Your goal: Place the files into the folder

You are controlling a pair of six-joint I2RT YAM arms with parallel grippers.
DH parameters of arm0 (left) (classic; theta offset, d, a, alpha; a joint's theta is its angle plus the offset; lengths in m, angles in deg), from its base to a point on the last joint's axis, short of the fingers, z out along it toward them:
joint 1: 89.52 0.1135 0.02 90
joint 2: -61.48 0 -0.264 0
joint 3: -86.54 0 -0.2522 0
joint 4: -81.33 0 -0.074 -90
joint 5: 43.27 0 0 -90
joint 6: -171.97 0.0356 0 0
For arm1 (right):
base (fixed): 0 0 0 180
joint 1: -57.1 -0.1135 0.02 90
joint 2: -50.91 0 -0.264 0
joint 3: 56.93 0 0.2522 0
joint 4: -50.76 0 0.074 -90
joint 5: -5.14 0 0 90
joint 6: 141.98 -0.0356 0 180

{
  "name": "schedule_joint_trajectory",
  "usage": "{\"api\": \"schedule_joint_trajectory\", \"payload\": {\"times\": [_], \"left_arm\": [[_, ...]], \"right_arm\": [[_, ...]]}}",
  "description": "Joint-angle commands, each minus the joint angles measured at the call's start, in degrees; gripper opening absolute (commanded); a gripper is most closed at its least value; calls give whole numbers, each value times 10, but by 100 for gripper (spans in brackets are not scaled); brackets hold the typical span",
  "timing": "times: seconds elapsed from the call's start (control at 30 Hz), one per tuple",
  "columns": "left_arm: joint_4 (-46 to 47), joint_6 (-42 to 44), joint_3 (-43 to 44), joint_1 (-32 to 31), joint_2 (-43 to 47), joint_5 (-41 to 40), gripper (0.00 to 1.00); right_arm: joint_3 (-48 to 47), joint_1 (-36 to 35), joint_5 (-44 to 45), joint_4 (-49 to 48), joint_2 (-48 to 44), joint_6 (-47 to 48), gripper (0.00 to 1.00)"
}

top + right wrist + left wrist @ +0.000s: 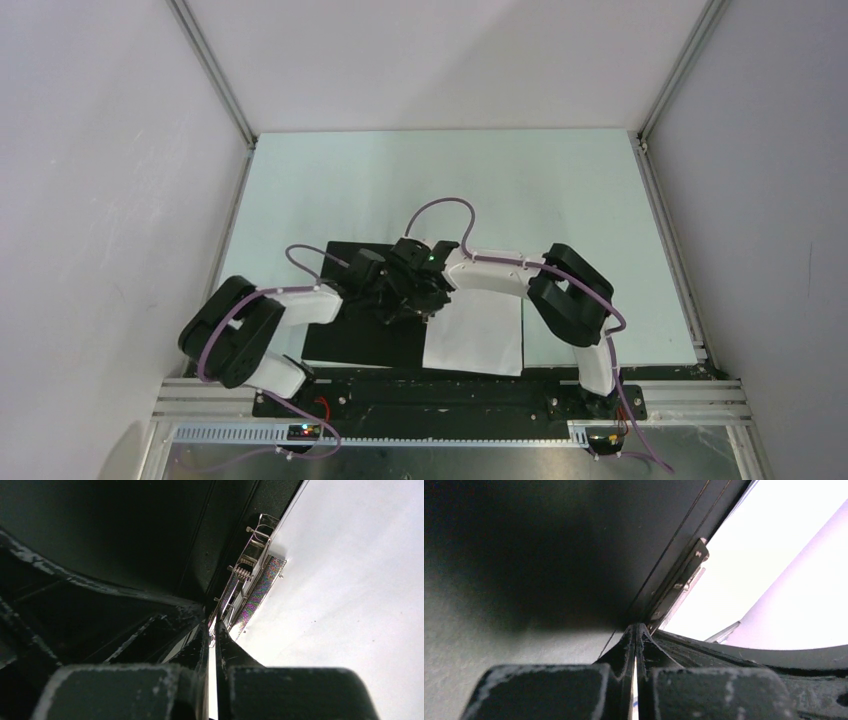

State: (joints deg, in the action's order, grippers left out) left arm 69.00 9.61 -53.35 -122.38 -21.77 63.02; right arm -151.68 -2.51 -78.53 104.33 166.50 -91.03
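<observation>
The folder (355, 342) lies open on the table with its black inside up. White files (475, 335) cover its right half, next to the metal spine clip (250, 580). My left gripper (392, 300) and right gripper (426, 298) meet tip to tip over the spine, the left shut, the right slightly open with the end of the clip between its fingertips. In the left wrist view the left gripper (638, 626) points at the clip (680, 577), with the black folder (549, 555) on the left and the files (729, 575) on the right. In the right wrist view the right gripper (212, 624) sits just below the clip, beside the files (350, 610).
Grey enclosure walls (100, 200) and aluminium rails (665, 230) border the pale green table (450, 180). The left arm's elbow (235, 330) and the right arm's elbow (572, 292) stand on either side of the folder. The black base bar (450, 390) runs along the near edge.
</observation>
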Motion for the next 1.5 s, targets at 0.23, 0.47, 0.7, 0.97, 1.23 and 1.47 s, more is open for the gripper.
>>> {"api": "schedule_joint_trajectory", "payload": {"times": [0.23,0.47,0.7,0.97,1.23,1.47], "left_arm": [[4,-42,-6,-63,-100,20,0],[15,-68,32,-95,-121,33,0],[17,-92,42,-111,-122,29,0],[19,-104,31,-114,-111,27,0],[21,-111,27,-117,-97,32,0],[27,-124,22,-122,-83,40,0]], "right_arm": [[48,42,37,-78,93,-25,0],[49,66,42,-81,83,-28,0],[49,81,32,-91,75,-53,0],[50,79,31,-94,68,-91,0],[52,87,38,-94,57,-109,0],[55,91,51,-96,40,-134,0]]}}
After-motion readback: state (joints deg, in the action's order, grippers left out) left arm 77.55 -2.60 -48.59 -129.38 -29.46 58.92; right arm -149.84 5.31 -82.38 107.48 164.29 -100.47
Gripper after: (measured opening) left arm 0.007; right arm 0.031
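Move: The folder's metal clip lies right at both hands: its middle is about 4 cm ahead of the right fingertips and level with them sideways, and some 4 cm ahead and 3 cm right of the left ones, at nearly the same height. From the right hand, the white files centre about 10 cm right and 1 cm ahead, and the black cover about 12 cm left and 3 cm ahead. The clip's near lever end stays between the right fingers while the left hand's shut fingertips bear in from the left beside it, both hands shoving the folder rightward and a little forward. The left travels about 5 cm, the right some 3 to 4 cm; then both hold place, the right wrist still turning clockwise to about 15 degrees. ##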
